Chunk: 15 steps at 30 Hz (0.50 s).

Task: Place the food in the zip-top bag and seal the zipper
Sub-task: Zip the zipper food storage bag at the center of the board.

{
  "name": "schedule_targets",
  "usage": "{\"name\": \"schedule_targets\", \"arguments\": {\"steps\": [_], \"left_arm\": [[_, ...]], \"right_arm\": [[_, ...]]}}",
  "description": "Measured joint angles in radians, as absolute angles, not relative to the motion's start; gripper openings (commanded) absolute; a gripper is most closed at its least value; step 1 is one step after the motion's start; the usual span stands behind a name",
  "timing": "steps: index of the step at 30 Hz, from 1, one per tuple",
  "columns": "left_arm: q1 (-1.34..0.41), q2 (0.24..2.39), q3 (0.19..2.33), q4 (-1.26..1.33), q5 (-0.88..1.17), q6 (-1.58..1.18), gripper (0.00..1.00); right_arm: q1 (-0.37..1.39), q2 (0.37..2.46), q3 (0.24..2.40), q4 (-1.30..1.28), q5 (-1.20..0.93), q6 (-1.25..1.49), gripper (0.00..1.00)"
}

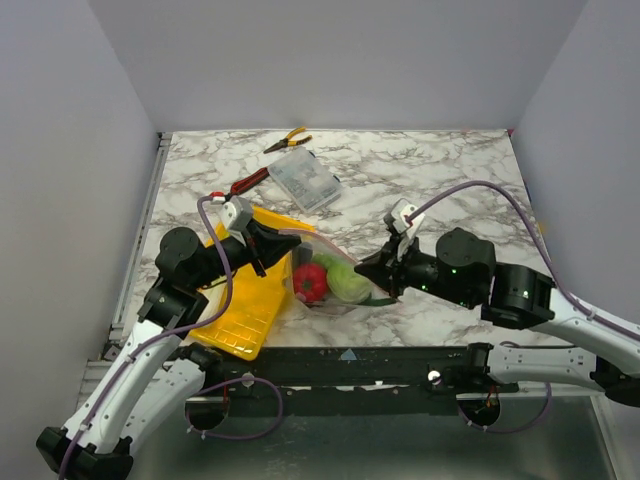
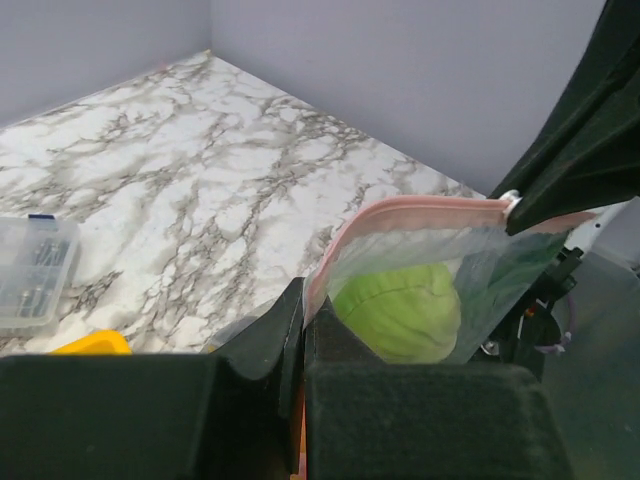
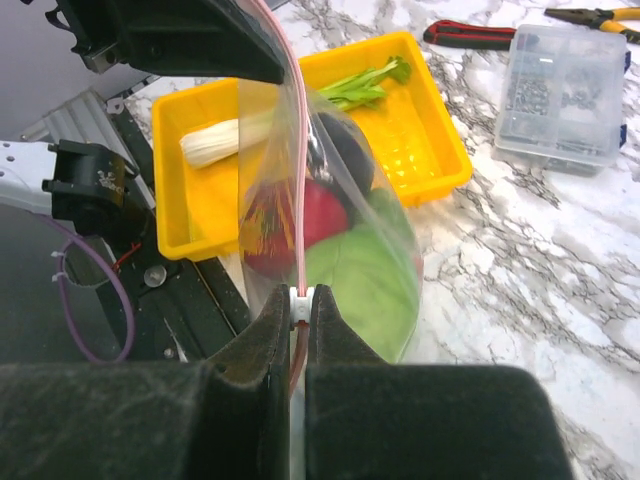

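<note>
The zip-top bag hangs stretched between my two grippers, just right of the yellow tray. Through its clear plastic show a red tomato, a green cabbage and a dark eggplant. My left gripper is shut on the bag's corner at one end of the pink zipper. My right gripper is shut on the zipper's white slider at the other end. The pink strip runs in a curve between them. A white-green leek lies in the tray.
The yellow tray sits at the near left edge. Behind it are a rigid clear box, red-handled pliers and yellow-handled pliers. The marble top ends at a dark frame in front.
</note>
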<state>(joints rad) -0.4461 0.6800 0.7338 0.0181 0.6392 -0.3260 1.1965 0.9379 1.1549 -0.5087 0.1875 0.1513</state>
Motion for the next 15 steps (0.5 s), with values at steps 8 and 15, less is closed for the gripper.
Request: {"name": "schedule_targets", "arguments": {"steps": [8, 15], "left_arm": [[-0.446, 0.629, 0.723, -0.005, 0.513, -0.313, 0.0], [-0.444, 0.601, 0.723, -0.035, 0.458, -0.297, 0.0]], "right_arm": [[1.196, 0.826, 1.152, -0.617, 0.214, 0.186, 0.0], [1.196, 0.736, 1.152, -0.718, 0.224, 0.245, 0.0]]}}
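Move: The right hand grips the zipper's white slider; the bag's still unzipped right end hangs roughly 7 cm to its right and 4 cm back, a little lower. The cabbage in the bag sits some 4 cm left, 2 cm ahead and 9 cm below, the tomato about 11 cm left, 2 cm ahead and 11 cm down. From the left hand, pinching the zipper's left end, the slider is around 15 cm right and 7 cm back, about level. Rightward and slightly back, about 6 cm at a steady pace, the right hand keeps its pinch on the slider and draws it along the zipper towards the bag's right end. The left hand keeps hold of the zipper's other end and eases 2 to 3 cm left and a little forward, easing to a stop while its wrist turns about 10 degrees counter-clockwise. ##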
